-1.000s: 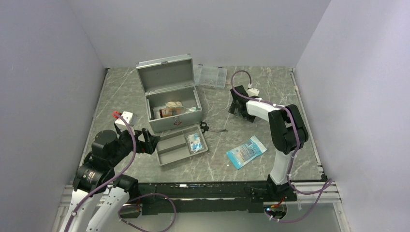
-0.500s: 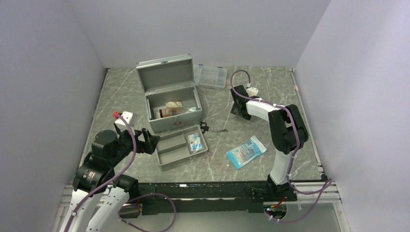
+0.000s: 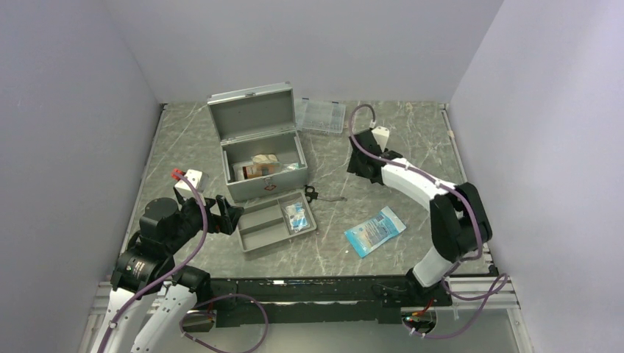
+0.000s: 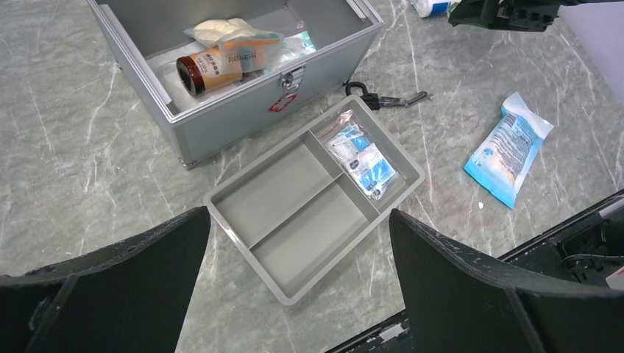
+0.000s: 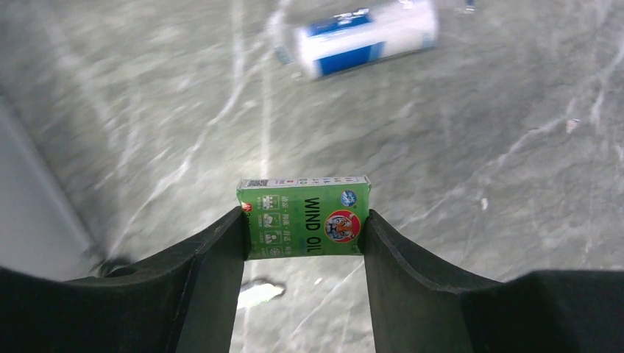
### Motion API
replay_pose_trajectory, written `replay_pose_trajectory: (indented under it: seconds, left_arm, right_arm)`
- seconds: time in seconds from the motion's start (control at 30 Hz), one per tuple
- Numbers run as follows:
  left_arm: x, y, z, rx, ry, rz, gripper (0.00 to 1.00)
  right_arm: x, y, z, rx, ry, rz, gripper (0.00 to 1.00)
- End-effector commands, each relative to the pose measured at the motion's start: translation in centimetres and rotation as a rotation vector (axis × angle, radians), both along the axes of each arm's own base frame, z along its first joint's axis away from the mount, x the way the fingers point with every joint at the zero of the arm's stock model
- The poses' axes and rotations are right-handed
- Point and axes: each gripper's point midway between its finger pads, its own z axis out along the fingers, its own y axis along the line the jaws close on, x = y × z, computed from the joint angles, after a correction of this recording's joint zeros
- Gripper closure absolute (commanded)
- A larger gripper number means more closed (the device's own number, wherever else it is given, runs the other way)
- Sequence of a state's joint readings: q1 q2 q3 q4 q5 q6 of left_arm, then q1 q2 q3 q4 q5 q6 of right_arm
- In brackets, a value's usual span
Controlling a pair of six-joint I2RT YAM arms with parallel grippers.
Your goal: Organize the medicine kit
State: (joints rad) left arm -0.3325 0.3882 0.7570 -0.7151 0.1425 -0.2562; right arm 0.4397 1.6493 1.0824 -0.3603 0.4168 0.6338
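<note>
The medicine kit (image 3: 257, 140), a grey metal box with its lid up, stands at the back left; it holds a brown bottle (image 4: 206, 71) and some packets. My right gripper (image 3: 360, 163) hovers to the right of the kit. In the right wrist view that gripper (image 5: 304, 229) is shut on a green "Wind Oil" box (image 5: 305, 213), held above the marble top. My left gripper (image 4: 298, 215) stands wide open with nothing in it, high over the near left, just left of the shallow grey tray (image 4: 294, 213).
The grey divided tray (image 3: 265, 229) holds blue-and-white sachets (image 3: 296, 215) in one end compartment. A blue packet (image 3: 375, 230) lies near the right. A pair of black-handled scissors (image 3: 316, 195) lies by the kit. A clear compartment case (image 3: 321, 115) sits behind. A blue-white roll (image 5: 360, 37) lies on the table.
My right gripper has shut on the green box and risen a little. Its elbow has swung out to the right. The left arm has not moved.
</note>
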Motion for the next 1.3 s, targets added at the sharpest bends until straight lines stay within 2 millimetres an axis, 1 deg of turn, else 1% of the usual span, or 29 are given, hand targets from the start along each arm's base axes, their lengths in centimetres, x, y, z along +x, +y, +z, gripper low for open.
replay_pose_trajectory:
  seconds: [0.0,0.07,0.13,0.17,0.2,0.23,0.47,0.67,0.77,0.87,0.9,1.03,1.17,1.27]
  left_arm:
    - [0.4,-0.1,0.9,-0.014,-0.031,0.0,0.01]
    - [0.4,-0.1,0.9,-0.014,-0.03,0.0,0.01]
    - [0.4,-0.1,0.9,-0.014,-0.03,0.002,0.01]
    - [0.4,-0.1,0.9,-0.013,-0.03,0.005,0.01]
    - [0.4,0.0,0.9,-0.012,-0.032,0.009,0.01]
    - [0.4,0.1,0.9,-0.013,-0.032,0.012,0.01]
    - [0.3,0.5,1.2,-0.017,-0.05,0.035,0.01]
    - [0.2,1.3,1.5,-0.018,-0.063,0.083,0.01]
    - [0.2,2.4,1.7,-0.02,-0.076,0.148,0.01]
    - [0.0,3.6,2.1,-0.028,-0.098,0.216,0.01]
    - [-0.1,3.9,2.2,-0.033,-0.106,0.232,0.01]
    - [-0.6,4.7,2.7,-0.05,-0.138,0.271,0.01]
    - [-0.8,4.8,3.0,-0.057,-0.156,0.273,0.01]
    - [-0.9,4.8,3.0,-0.057,-0.158,0.27,0.01]
  right_arm:
    - [-2.3,2.6,3.6,-0.072,-0.064,0.132,0.52]
    - [-3.7,4.0,4.4,-0.085,-0.078,0.179,0.51]
    - [-5.4,5.9,4.8,-0.058,-0.082,0.231,0.51]
    - [-6.0,6.4,4.8,-0.047,-0.078,0.245,0.51]
    - [-6.8,7.5,5.2,-0.034,-0.086,0.275,0.51]
    - [-7.5,8.1,5.4,-0.028,-0.093,0.29,0.51]
    - [-11.1,12.8,6.3,0.028,-0.102,0.42,0.51]
    - [-14.2,18.0,6.7,0.03,-0.122,0.523,0.51]
    - [-16.1,21.2,6.9,0.048,-0.125,0.58,0.51]
    - [-17.3,24.0,6.6,0.063,-0.116,0.624,0.51]
    - [-17.7,24.9,6.0,0.06,-0.103,0.64,0.51]
    - [-18.8,27.9,5.0,0.075,-0.08,0.684,0.51]
    - [-19.2,30.1,3.6,0.081,-0.055,0.711,0.51]
    - [-19.6,31.1,2.5,0.087,-0.032,0.727,0.51]
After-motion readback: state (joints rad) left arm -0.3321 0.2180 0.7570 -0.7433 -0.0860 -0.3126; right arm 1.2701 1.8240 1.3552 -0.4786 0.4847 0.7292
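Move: The right hand already holds the green wind oil box clear of the table. The tray's near-left compartment lies about 31 cm to its left, 18 cm back and 8 cm below. The packet bag in the tray is about 20 cm left and 13 cm back, the scissors some 12 cm left and 6 cm back, the blue pack 19 cm back and 2 cm right, all at table level. From the left hand, that compartment is roughly 4 cm ahead, 8 cm right and 23 cm down. Still pinching the wind oil box, the right hand swings about 28 cm left and 20 cm back towards the tray's near-left compartment, rising some 5 cm early and sinking about 3 cm at the end while turning some 40 degrees counter-clockwise. The empty left hand, fingers wide open, moves aside 4 cm left and 2 cm up, turning slightly counter-clockwise. ##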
